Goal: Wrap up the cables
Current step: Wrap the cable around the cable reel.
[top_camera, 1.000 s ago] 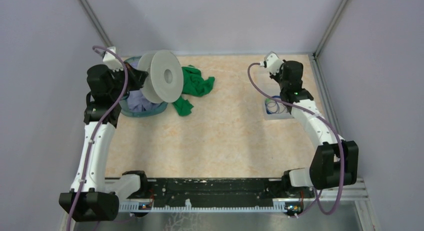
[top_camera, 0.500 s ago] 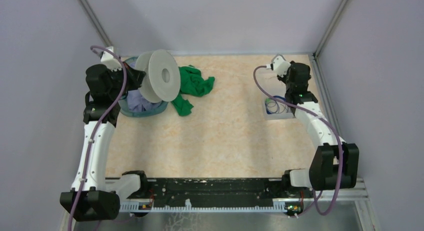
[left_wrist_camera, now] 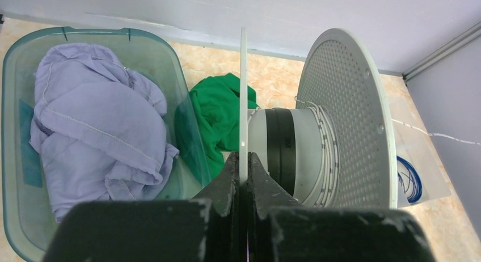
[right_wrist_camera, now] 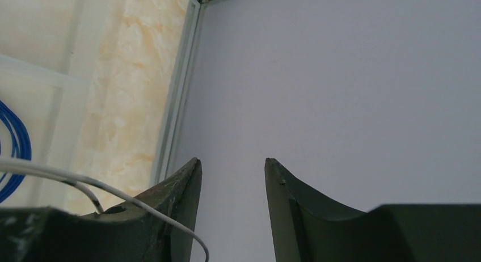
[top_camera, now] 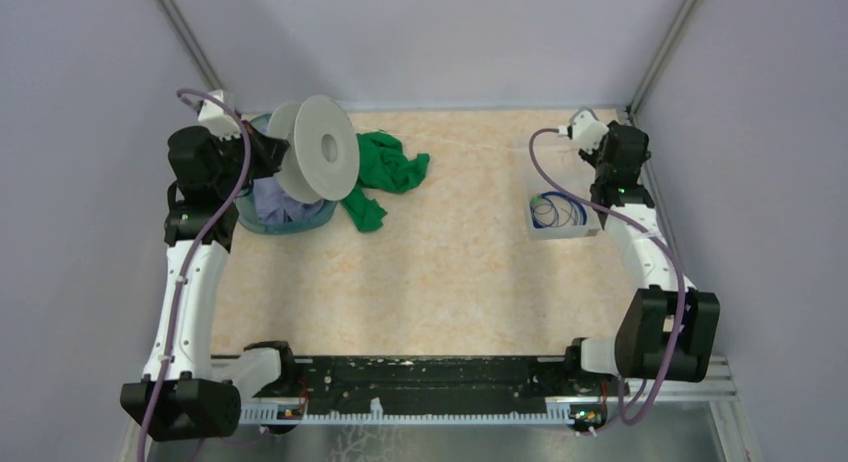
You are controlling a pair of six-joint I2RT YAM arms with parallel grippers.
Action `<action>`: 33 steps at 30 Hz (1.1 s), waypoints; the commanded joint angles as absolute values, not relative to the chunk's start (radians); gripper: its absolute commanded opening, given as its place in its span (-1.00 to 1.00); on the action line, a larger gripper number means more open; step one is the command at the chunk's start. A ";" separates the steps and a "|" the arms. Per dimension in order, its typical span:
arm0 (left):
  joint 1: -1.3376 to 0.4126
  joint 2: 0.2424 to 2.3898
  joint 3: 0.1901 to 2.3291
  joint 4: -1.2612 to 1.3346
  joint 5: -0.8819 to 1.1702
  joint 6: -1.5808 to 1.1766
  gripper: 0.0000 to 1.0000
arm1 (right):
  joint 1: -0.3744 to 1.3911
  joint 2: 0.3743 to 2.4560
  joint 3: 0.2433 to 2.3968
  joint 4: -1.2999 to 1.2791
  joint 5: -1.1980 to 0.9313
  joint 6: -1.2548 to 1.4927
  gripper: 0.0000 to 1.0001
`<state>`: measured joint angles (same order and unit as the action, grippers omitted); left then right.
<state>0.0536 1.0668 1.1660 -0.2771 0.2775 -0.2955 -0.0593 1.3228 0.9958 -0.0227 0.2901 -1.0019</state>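
Observation:
A dark blue cable point(top_camera: 558, 212) lies coiled in a clear tray point(top_camera: 541, 231) at the right; a green bit shows at its top left. The right wrist view catches the blue cable point(right_wrist_camera: 11, 143) at its left edge. A thin whitish cable point(right_wrist_camera: 85, 182) drapes over the outer side of my right gripper's left finger. My right gripper point(right_wrist_camera: 232, 161) is open with nothing gripped between its fingers and faces the right wall. My left gripper point(left_wrist_camera: 243, 155) is shut on the near flange of a pale-grey spool point(left_wrist_camera: 346, 114), held on edge above the table. White turns point(left_wrist_camera: 324, 154) sit on its core.
A teal basket point(top_camera: 250, 222) with lilac cloth stands under the left wrist. A green cloth point(top_camera: 390, 172) lies beside the spool. The right wall and its metal corner post point(top_camera: 655, 52) are close to the right wrist point(top_camera: 618, 154).
The right arm has swung right toward the wall, uncovering the blue coil in the tray, and its jaws have widened. The left arm and spool have barely shifted.

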 commanded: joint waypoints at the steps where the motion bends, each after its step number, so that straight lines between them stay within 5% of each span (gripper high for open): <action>1: 0.065 1.061 1.212 -0.207 0.274 -0.304 -1.00 | -0.115 1.284 1.014 0.021 0.266 -1.023 -0.08; 33: 0.118 1.097 1.243 -0.195 0.251 -0.286 -1.00 | -0.554 1.264 1.033 -0.030 0.029 -1.053 -0.03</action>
<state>0.0990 1.1007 1.1843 -0.2768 0.2626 -0.2901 -0.5091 1.3209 0.9958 -0.0547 0.0685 -1.0340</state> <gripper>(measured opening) 0.027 0.485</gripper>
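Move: The right hand has the white cable across one open finger. The reel's middle lies about 55 cm to its left, roughly level fore and aft and 5 cm higher; the clear box sits 4 cm left, 5 cm back and 22 cm below. From the left hand, the reel's middle is 6 cm ahead, 6 cm right and 5 cm lower; the green cloth is 15 cm right, 3 cm ahead, and the blue bin 8 cm left, level, both far below. The white cable stays draped across the right hand's half-open finger as that hand sweeps some 14 cm right, away from the reel and out past the clear box, drawing back about 6 cm, mostly later on, and turning clockwise. The left hand keeps its pinch on the reel's near flange and eases slightly left. ##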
